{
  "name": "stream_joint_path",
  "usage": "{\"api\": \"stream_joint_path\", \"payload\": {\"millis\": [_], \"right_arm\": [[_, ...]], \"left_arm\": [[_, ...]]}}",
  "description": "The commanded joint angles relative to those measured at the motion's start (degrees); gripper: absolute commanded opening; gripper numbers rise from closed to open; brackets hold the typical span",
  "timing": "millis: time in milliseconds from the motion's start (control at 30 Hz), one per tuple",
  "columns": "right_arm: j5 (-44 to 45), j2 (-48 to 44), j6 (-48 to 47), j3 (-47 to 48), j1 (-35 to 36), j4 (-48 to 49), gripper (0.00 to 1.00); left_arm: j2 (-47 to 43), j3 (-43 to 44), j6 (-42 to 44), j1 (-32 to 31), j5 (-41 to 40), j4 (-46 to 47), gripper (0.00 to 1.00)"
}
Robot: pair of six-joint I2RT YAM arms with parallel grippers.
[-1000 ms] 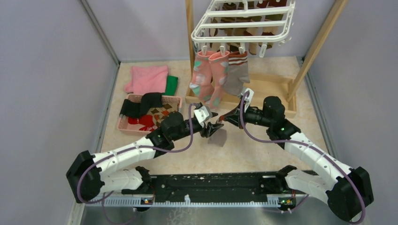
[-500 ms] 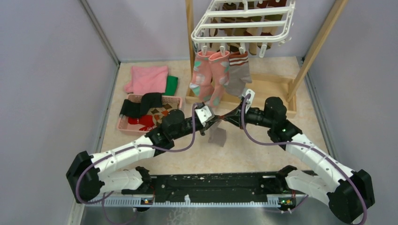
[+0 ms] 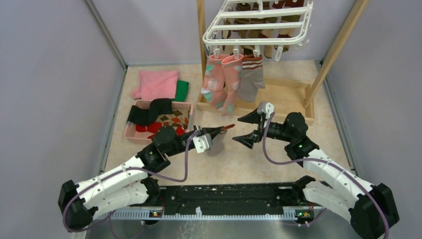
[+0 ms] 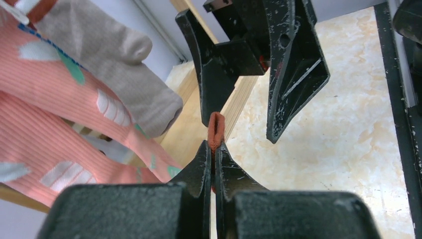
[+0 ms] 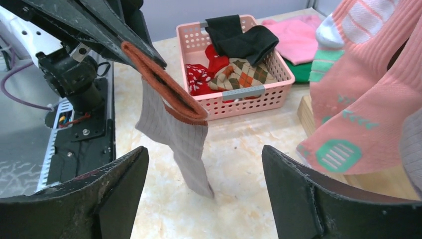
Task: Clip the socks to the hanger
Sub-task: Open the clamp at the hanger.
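Observation:
A grey sock (image 3: 215, 145) with a brown-red cuff (image 4: 216, 128) hangs from my left gripper (image 3: 220, 131), which is shut on the cuff (image 5: 164, 87). The sock's body (image 5: 176, 134) dangles above the table. My right gripper (image 3: 237, 130) stands open just to the right of the cuff, not touching it, and its two fingers (image 4: 293, 64) face the left gripper (image 4: 215, 149). In the right wrist view the right gripper (image 5: 204, 150) has nothing between its fingers. The white hanger (image 3: 259, 22) hangs above, with two pink socks (image 3: 221, 84) and a grey sock (image 3: 250, 78) clipped to it.
A pink basket (image 3: 130, 132) with dark and patterned socks sits at the left, showing as a basket (image 5: 249, 93) in the right wrist view. Behind it lie a folded pink cloth (image 3: 157, 83) and a green cloth (image 3: 182, 89). The wooden frame (image 3: 201, 45) holds the hanger; its base (image 3: 286, 97) lies behind the grippers.
My left gripper shut on the sock's cuff. Then my right gripper opened, let go of the cuff and drew back right. The left arm pulled back left with the sock.

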Motion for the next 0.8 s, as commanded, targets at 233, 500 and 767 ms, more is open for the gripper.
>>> {"api": "stream_joint_path", "payload": {"millis": [233,500,767], "right_arm": [[-3.5,1.6,8.6,-4.2,2.4,25.9,0.86],[-0.7,2.8,8.3,-4.3,4.4,26.8,0.83],[0.5,3.0,7.3,-2.8,4.4,23.2,0.55]], "left_arm": [[-1.0,-3.7,4.4,-0.3,9.0,10.3,0.0],[1.2,-5.1,3.4,-0.3,9.8,17.7,0.0],[2.1,-5.4,3.3,-0.3,9.0,20.3,0.0]]}}
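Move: The sock's brown cuff, sticking out of the shut left fingers, has its middle about 5 cm to the open right hand's left, 1 cm ahead and some 3 cm above. From that hand, the hung pink socks are roughly 15 cm ahead and 3 cm left, the hung grey sock 16 cm ahead and 5 cm right, both around 5 cm up. From the left hand, the held cuff's middle lies 3 cm right and 1 cm ahead. Right hand rises some 3.5 cm, slips back and left onto the cuff, fingers starting to close; left offers it. ##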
